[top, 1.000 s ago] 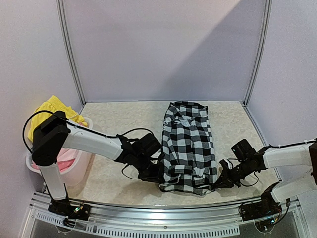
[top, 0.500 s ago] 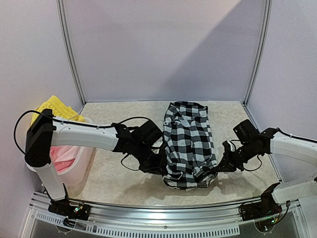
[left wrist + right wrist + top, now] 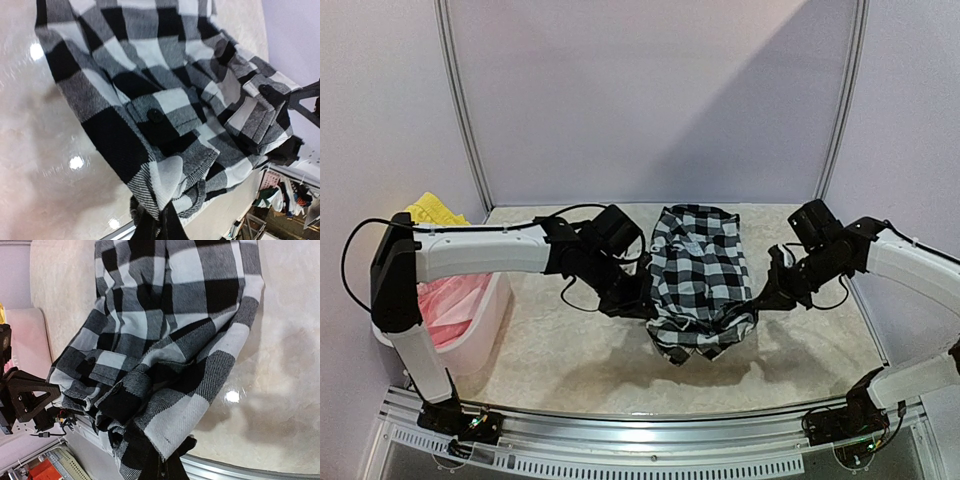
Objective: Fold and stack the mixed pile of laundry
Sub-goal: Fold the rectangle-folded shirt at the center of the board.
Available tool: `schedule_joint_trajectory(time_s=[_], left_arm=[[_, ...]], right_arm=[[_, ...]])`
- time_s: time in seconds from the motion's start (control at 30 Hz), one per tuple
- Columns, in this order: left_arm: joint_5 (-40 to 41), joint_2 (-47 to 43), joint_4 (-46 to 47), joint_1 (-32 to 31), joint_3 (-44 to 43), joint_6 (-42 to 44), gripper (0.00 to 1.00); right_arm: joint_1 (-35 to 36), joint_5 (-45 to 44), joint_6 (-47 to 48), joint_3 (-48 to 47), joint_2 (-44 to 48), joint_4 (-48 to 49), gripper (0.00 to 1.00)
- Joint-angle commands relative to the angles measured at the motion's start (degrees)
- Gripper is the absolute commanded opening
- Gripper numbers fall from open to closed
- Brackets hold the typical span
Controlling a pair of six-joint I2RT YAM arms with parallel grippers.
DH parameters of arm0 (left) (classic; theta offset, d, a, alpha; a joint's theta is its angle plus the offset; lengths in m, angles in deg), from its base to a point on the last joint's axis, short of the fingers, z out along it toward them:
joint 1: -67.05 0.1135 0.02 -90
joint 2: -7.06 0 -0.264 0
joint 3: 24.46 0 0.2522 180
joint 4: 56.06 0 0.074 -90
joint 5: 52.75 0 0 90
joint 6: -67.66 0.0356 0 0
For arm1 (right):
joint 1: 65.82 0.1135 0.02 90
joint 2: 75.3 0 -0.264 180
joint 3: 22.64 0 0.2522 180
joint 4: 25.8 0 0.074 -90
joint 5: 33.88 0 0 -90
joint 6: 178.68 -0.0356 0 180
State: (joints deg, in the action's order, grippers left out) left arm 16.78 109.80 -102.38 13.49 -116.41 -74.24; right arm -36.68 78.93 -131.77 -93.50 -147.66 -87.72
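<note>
A black-and-white checked shirt point(image 3: 700, 270) lies lengthwise in the middle of the table, its far end flat and its near end lifted off the surface. My left gripper point(image 3: 647, 303) is shut on the shirt's near left corner point(image 3: 167, 197). On the other side, my right gripper point(image 3: 760, 300) is shut on the near right corner point(image 3: 170, 432). Between the two grippers the raised hem sags in loose folds. A yellow garment point(image 3: 432, 211) and a pink piece point(image 3: 448, 300) rest in the white basket point(image 3: 492, 310) at the left.
The basket stands at the table's left edge beside the left arm's base. Metal posts and pale walls close the back and sides. A metal rail point(image 3: 640, 440) runs along the near edge.
Both grippers have lifted the shirt's near end and carried it away from the near edge toward the back. The near hem now hangs above the table.
</note>
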Motion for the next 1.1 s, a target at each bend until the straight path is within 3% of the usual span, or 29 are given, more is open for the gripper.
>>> schedule_joint_trajectory(time_s=[0.0, 0.17, 0.37, 0.73, 1.07], left_arm=[[-1.05, -0.43, 0.57, 3.73, -3.83, -0.43, 0.0], [0.41, 3.55, 2.85, 6.93, -10.67, -0.56, 0.0], [-1.26, 14.84, 3.37, 10.22, -23.09, 0.55, 0.0], [-2.14, 31.26, 1.25, 17.22, -42.24, -0.35, 0.0], [-6.59, 38.05, 5.02, 20.16, -46.45, -2.08, 0.0]], right_arm=[[-0.34, -5.56, 1.61, -7.69, -4.08, -2.52, 0.0], [-2.25, -9.17, 2.09, -15.02, -10.35, -1.4, 0.0], [-5.28, -12.61, 3.15, -22.75, -18.92, -0.51, 0.0], [-10.84, -12.16, 3.71, -35.82, -35.58, 1.68, 0.0], [-12.94, -11.54, 3.18, -42.17, -44.52, 1.67, 0.0]])
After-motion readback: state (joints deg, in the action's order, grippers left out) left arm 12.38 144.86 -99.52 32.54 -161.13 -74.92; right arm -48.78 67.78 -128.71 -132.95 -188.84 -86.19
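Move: Ahead of both closed grippers, which already hold the two near corners of the lifted shirt about 23 cm apart, lies the shirt's far end. From the left hand it is some 37 cm forward, 13 cm right and 11 cm below; from the right hand, roughly 36 cm forward, 10 cm left and 13 cm below. The board's far edge is about 5 cm beyond that end, straight past it. Carrying the near end over the lying half towards the far end, both hands sweep forward together about 25 cm. They arc up, the left about 6 cm and the right about 3, then sink back to near starting height and slow. Both keep their pinch while swivelling some 15 degrees to point more forward, left counter-clockwise, right clockwise. ##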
